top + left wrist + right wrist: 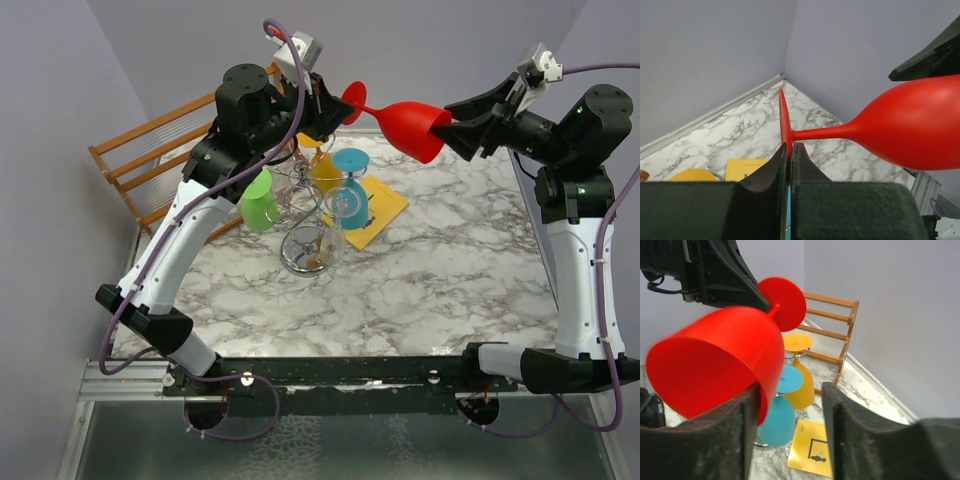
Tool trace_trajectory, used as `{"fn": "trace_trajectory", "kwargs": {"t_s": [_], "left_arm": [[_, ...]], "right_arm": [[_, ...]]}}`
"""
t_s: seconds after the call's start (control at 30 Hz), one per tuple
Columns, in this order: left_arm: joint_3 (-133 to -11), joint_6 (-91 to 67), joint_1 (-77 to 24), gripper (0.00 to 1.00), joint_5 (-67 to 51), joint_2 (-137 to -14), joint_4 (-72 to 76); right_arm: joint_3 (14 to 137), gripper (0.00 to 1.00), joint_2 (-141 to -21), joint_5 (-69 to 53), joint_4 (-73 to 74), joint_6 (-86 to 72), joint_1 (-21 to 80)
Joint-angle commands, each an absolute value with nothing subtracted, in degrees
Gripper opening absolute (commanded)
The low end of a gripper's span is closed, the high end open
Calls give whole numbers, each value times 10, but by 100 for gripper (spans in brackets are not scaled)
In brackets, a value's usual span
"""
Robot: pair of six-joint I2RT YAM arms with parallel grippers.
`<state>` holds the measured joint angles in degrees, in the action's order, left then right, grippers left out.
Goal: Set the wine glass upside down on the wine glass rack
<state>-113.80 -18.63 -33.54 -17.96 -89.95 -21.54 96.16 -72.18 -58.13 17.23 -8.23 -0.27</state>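
Observation:
The red wine glass [410,128] hangs level in the air between both arms, above the table's far side. My left gripper [335,112] is shut on the edge of its round foot [783,120], with the stem and bowl [912,125] stretching off to the right. My right gripper [790,390] is open at the bowl's mouth [715,360]. Its left finger [715,440] lies at the rim and its right finger [860,435] stands apart from the glass. The chrome wine glass rack [305,250] stands below on the marble.
Green [258,202], yellow [325,172], blue [350,163] and clear [345,208] glasses hang upside down on the rack. A yellow card [378,205] lies beside it. A wooden slatted rack [150,160] stands at the far left corner. Grey walls close in behind.

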Motion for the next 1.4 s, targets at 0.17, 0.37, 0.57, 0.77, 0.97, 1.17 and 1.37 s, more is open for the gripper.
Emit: {"fn": "trace_trajectory", "kwargs": {"t_s": [0.17,0.37,0.57,0.77,0.97,1.17,1.37], "left_arm": [[-1149,-103,-324,0,-126,-844,-230],[-1161,-27,-323,0,-97,-821,-250],[-1158,80,-323,0,-184,-782,-310],[-1177,233,-324,0,-335,-745,-451],[-1181,364,-323,0,-374,-712,-576],[-1166,482,-323,0,-378,-688,-667],[-1125,553,-323,0,-333,-684,-687]], "right_arm": [[990,73,-694,-524,276,22,-2],[995,80,-676,-506,333,78,-1],[979,82,-651,-477,389,144,-2],[942,83,-645,-448,417,200,-2],[882,85,-650,-463,406,232,-2],[830,86,-659,-516,396,265,-2],[739,87,-644,-545,352,274,-2]]}}
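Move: The rack's empty place, the one facing the robot, lies about 9 cm back and 10 cm left of the left hand, some 15 cm below it. From that hand the hanging clear glass is 6 cm back with no sideways offset, the blue one 3 cm ahead and 2 cm right, and the green one 2 cm back and 18 cm left, all roughly 24 cm lower. From the right hand, the empty place is about 5 cm back, 30 cm left and 15 cm lower. Leftwards and a little up at first, then sweeping back to about 16 cm nearer the base and sinking, the left hand carries the red glass over the rack to its near side, still pinching its foot and rolling some 60 degrees so the bowl swings down. The right hand, already half open at the mouth, spreads wider, backs off slightly rightwards and drops about 15 cm. ##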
